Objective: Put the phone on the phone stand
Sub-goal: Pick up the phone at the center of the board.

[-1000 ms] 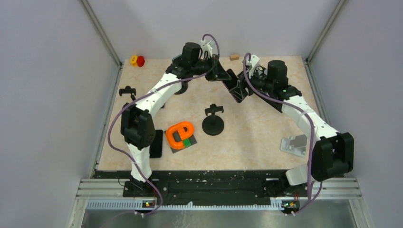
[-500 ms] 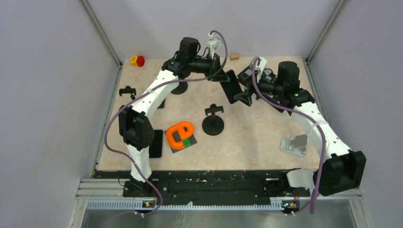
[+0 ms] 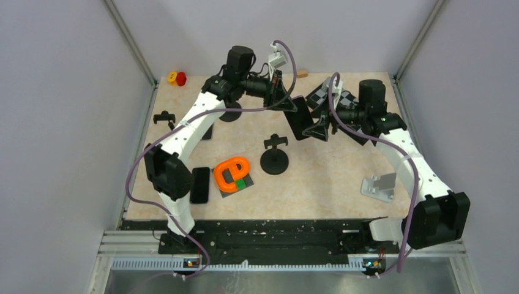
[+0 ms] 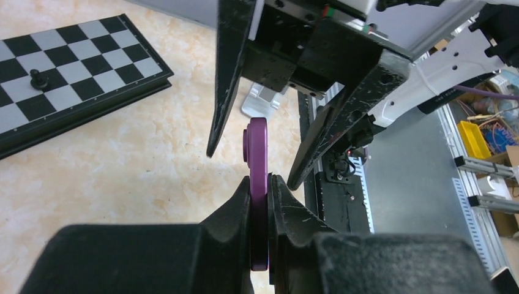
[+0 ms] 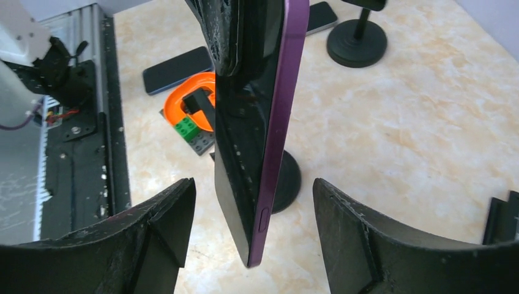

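A purple-edged phone [image 3: 299, 117] hangs edge-on above the table's middle, my left gripper [image 3: 285, 101] shut on its upper end. In the left wrist view the phone [image 4: 256, 165] is pinched between both black pads. My right gripper [image 3: 319, 126] is open and straddles the phone's lower end; in the right wrist view the phone [image 5: 263, 122] sits between the two fingers with a gap on each side. A black phone stand [image 3: 274, 157] with a round base stands on the table below and to the left of the phone, its base [image 5: 289, 179] partly hidden behind the phone.
An orange loop on a brick plate [image 3: 232, 174] lies left of the stand, with a black phone [image 3: 200, 185] flat beside it. A silver stand [image 3: 379, 184] is at the right. A chessboard [image 3: 323, 95] lies at the back. More black stands [image 3: 164, 117] stand at the left.
The left arm has swung the phone rightward and lower toward the table's middle. The right gripper has moved a little to the right and toward the front and now straddles the phone's lower end.
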Controlling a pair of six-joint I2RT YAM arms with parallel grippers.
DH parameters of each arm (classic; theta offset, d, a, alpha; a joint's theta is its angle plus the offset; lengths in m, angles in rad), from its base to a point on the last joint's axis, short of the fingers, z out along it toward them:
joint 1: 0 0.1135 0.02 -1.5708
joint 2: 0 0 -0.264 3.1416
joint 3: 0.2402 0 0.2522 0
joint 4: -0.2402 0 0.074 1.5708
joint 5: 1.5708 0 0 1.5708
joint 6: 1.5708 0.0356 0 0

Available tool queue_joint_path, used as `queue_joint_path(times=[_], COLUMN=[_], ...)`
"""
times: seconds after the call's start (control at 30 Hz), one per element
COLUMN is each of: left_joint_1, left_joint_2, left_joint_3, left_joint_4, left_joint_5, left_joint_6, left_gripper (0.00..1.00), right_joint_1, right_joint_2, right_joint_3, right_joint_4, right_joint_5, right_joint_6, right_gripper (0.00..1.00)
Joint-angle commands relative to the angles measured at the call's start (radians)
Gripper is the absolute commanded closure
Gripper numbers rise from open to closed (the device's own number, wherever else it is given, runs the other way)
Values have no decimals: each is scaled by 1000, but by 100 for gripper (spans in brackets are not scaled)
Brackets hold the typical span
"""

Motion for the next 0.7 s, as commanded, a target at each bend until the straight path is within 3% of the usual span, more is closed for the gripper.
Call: queue_joint_path(times=[0.0,0.2,0.33,0.43,0.57,0.67], left_joint_1=[-27,-41,-41,-40,-39,-39], left_joint_2=[-79,-97,-118,-150,-205,-236], left_joint_3=[34,31,-18,-96,-205,-282], left_joint_4=[-5,0,87,221,339,431], left_joint_5=[61,39,20,6,-8,-14], left_joint_6=[71,64,-32,-142,-242,-315], left_gripper=[100,100,100,86,49,35], right_joint_1=[-2,1,3,5,4,4], right_joint_2=[25,61,53,30,-4,-9], right_joint_3=[51,29,-16,-60,-115,-149], right_joint_4=[-5,48,180,324,552,739], right_joint_5=[-133,-224,-252,-252,-254,-264], right_joint_6=[0,72,185,321,520,669], right_gripper=[34,60,100,100,100,100])
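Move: The phone is still pinched in the left hand. Its middle lies about 4 cm to that hand's right, 2 cm back and 3 cm below. From the open right hand, whose fingers already straddle the phone's near edge, that middle is roughly 4 cm left, 2 cm ahead and 3 cm above. The near phone stand is some 11 cm left of the right hand, 2 cm back and 15 cm below; the chessboard is 17 cm right, 18 cm ahead and 23 cm below. Leftwards and back by about 3 cm, the right hand moves farther onto the phone's edge, closes its fingers and pinches it. Its wrist keeps turning some 20 degrees, counter-clockwise and with the fingertips rising. The left hand keeps its hold while easing back, then, once the right has gripped, spreads its fingers and lifts slightly, about 3 cm back in all. ##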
